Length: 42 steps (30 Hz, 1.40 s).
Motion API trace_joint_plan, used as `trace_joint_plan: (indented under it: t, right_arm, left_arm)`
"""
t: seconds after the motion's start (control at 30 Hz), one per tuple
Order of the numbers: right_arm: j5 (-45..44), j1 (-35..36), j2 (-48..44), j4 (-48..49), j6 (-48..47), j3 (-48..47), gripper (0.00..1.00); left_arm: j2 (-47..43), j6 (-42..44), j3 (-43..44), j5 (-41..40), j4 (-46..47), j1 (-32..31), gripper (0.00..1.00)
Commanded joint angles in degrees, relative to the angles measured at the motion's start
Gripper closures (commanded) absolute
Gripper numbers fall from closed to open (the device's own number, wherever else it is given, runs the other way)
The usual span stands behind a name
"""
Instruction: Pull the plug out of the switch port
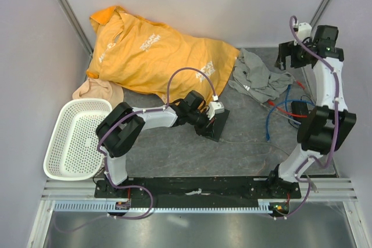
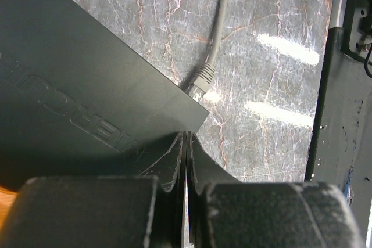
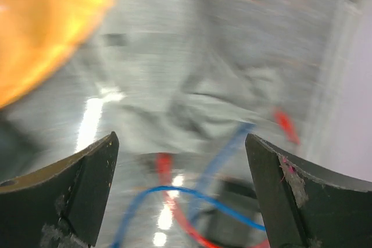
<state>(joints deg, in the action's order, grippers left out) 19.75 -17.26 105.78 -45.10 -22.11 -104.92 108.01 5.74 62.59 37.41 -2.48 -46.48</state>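
Note:
The flat black switch (image 2: 75, 85) lies on the marble table with raised lettering on its top. A grey plug (image 2: 202, 79) with a grey cable (image 2: 221, 15) meets the switch's edge near a corner. The switch port itself is hidden behind the plug. My left gripper (image 2: 187, 135) is shut, its tips resting on the switch's top by that corner, holding nothing. From above, the left gripper (image 1: 212, 119) sits over the switch (image 1: 222, 122) mid-table. My right gripper (image 3: 180, 137) stands open and empty, raised at the back right (image 1: 285, 57), far from the switch.
An orange shirt (image 1: 151, 56) and a grey cloth (image 1: 258, 76) lie at the back. Loose red and blue cables (image 1: 279, 111) lie on the right, below the right gripper. A white basket (image 1: 75, 137) stands at the left, with a beige cloth (image 1: 96, 90) behind it.

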Motion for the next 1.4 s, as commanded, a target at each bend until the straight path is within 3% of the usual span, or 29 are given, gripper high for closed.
trace_joint_plan:
  t: [0.0,0.07,0.17,0.27,0.33,0.5,0.8,1.17,1.37]
  right_arm:
    - [24.24,3.36,-7.69,-1.0,2.34,8.15,0.02]
    - [35.46,3.98,-6.12,-6.72,0.15,10.79,0.02]
    - [41.84,5.65,-3.21,-18.33,-8.89,17.01,0.02]
    - [42.48,7.67,-3.73,-20.9,-13.38,26.42,0.04]
    - [42.31,10.13,-2.77,-25.46,-19.62,30.28,0.1]
    - [42.65,13.56,2.49,-31.62,-27.72,33.99,0.2]
    - [42.83,15.4,9.53,-27.42,-28.17,33.82,0.28]
    - [37.12,20.94,10.85,-10.55,-12.53,37.07,0.37]
    - [33.96,23.14,13.84,-9.04,-9.88,35.75,0.41]
  left_arm:
    - [-0.87,3.32,0.87,-2.16,-2.79,-0.63,0.98]
    - [-1.04,3.4,0.43,-1.99,-2.88,-0.63,0.98]
    - [-1.48,3.67,-0.53,-2.08,-3.06,-0.63,0.98]
    - [-2.01,4.37,-1.68,-2.86,-2.97,-0.54,0.98]
    - [-2.01,4.46,-2.29,-4.18,-2.97,-0.46,0.98]
    - [-1.92,5.42,-3.09,-4.98,-2.44,-0.54,0.98]
    - [-2.27,5.69,-3.87,-6.3,-2.97,-0.46,0.98]
    - [-2.19,5.78,-4.32,-6.82,-2.97,-0.54,0.98]
    - [-1.75,5.78,-4.32,-7.52,-2.7,-0.54,0.98]
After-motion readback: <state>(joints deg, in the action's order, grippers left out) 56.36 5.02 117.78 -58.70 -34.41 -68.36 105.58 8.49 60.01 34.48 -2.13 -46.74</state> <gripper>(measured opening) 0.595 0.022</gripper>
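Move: The grey cable's plug, still in the near edge of the switch, lies some 25 cm back from the right hand, 28 cm to its left and 21 cm below. The switch's middle is about 5 cm farther out and 3 cm left of the plug; the blue cable's end lies roughly 14 cm right of the plug and level with it. The grey cloth is some 6 cm back and 11 cm left of the right hand. From the left hand the plug is 3 cm right, 2 cm back and 3 cm below. The right hand sweeps fast in an arc from above the far right, first left with a slight rise, then back and down towards the switch, about 25 cm left and 23 cm back in all, turning by some 75 degrees until its fingers point left and down. Close to the switch it slows and creeps down and left the last few centimetres, narrowing from wide open to a little over half so that the fingers face the plug from either side without closing on it, while the shut left fingers stay at the switch's near corner and ease about 1 cm left. ##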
